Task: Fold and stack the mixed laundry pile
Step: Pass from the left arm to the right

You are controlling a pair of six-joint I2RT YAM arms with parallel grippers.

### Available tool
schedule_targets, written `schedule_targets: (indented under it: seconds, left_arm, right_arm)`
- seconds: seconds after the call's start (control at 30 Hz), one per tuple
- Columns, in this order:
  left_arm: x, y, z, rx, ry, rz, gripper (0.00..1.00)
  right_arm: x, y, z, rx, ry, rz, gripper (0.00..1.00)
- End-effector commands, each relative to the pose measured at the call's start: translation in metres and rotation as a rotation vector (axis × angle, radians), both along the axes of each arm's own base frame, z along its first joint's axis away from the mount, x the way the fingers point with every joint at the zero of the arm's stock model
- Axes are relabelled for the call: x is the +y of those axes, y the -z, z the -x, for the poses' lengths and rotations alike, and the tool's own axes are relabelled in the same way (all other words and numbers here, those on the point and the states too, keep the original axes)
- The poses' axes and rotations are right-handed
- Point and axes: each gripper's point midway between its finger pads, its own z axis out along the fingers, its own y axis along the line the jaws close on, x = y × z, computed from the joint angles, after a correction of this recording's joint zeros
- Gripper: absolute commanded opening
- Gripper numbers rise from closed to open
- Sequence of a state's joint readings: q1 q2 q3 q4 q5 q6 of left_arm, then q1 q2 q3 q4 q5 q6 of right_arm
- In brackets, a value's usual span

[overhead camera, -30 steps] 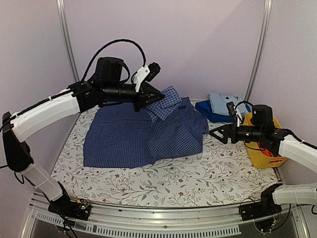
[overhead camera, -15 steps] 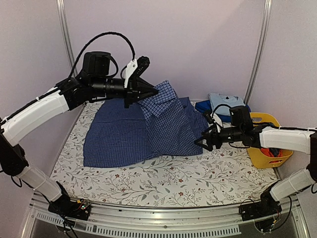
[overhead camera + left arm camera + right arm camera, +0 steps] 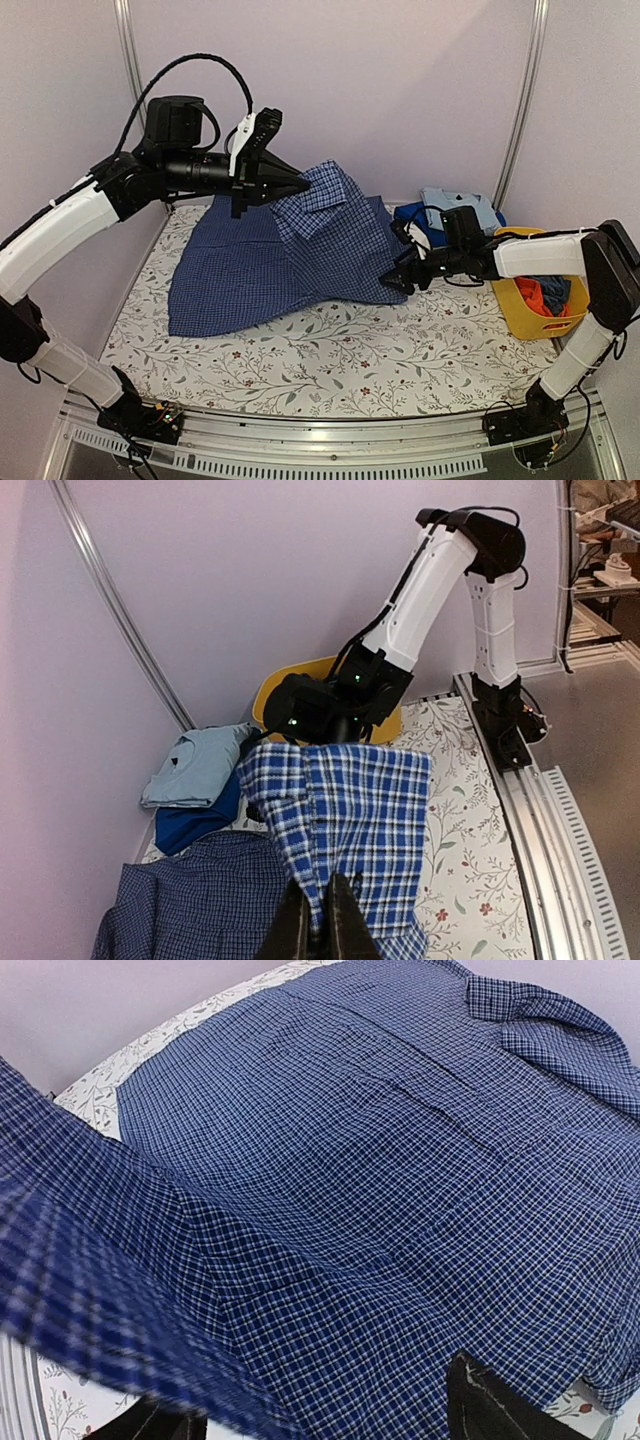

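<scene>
The blue small-check shirt [image 3: 260,270] lies spread on the flowered table. My left gripper [image 3: 298,184] is shut on one part of the shirt and holds it up above the rest. In the left wrist view the fingers [image 3: 320,925] pinch this checked flap [image 3: 360,810]. My right gripper [image 3: 398,277] is low at the shirt's right edge. Its jaws are wide open, and the shirt [image 3: 380,1160] fills the right wrist view between them. A red-orange cloth [image 3: 545,295] lies in the yellow basket. Dark navy trousers do not show.
The yellow basket [image 3: 520,312] stands at the table's right edge. A folded light blue garment [image 3: 455,205] lies on a folded royal blue one [image 3: 415,218] at the back right; both also show in the left wrist view [image 3: 195,765]. Walls close the back and sides.
My left gripper has lifted the shirt part higher and drawn it back to the left. My right arm has swung left from the basket to the shirt's right edge.
</scene>
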State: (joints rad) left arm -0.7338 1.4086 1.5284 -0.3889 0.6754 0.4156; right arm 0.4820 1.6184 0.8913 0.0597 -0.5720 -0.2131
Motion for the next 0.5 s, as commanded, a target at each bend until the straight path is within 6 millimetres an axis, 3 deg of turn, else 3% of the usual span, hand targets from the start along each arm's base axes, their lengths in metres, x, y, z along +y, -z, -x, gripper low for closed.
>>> schedule_targets:
  seconds: [0.0, 0.27, 0.33, 0.47]
  left_arm:
    - [0.008, -0.006, 0.015, -0.021, 0.039, 0.006, 0.03]
    - [0.008, 0.014, 0.015, 0.009, 0.033, -0.025, 0.03]
    - [0.008, 0.016, 0.014, 0.008, 0.025, -0.029, 0.03]
    - [0.009, 0.019, 0.010, 0.002, 0.004, -0.038, 0.02]
  right_arm:
    - [0.001, -0.003, -0.015, -0.020, -0.019, -0.022, 0.75]
    - [0.030, -0.035, 0.002, -0.016, -0.148, -0.090, 0.45]
    - [0.033, -0.032, 0.006, 0.007, -0.170, -0.073, 0.36]
    - [0.033, -0.029, 0.011, 0.031, -0.190, -0.052, 0.30]
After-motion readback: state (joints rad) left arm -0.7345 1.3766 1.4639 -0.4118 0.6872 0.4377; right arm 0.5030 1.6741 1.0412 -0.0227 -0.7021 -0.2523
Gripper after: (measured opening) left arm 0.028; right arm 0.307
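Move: The edge of the shirt hanging from the left gripper passes almost within the right hand's open fingers, about 2 cm to its left and level with it. From the left hand this part lies some 10 cm ahead, 18 cm right and 27 cm below. From the right hand, the folded stack is roughly 18 cm ahead and 14 cm right, the yellow basket 30 cm right and 2 cm ahead, both lower. The right fingers close from wide to about a third open around the hanging shirt edge; a firm pinch can't yet be seen. After nudging about 1 cm forward, the right hand draws back as far while going left and up, some 3 cm each, and swings nearly 10 degrees counter-clockwise. The left gripper keeps its pinch high up, easing back a little and then sinking about 2 cm. ##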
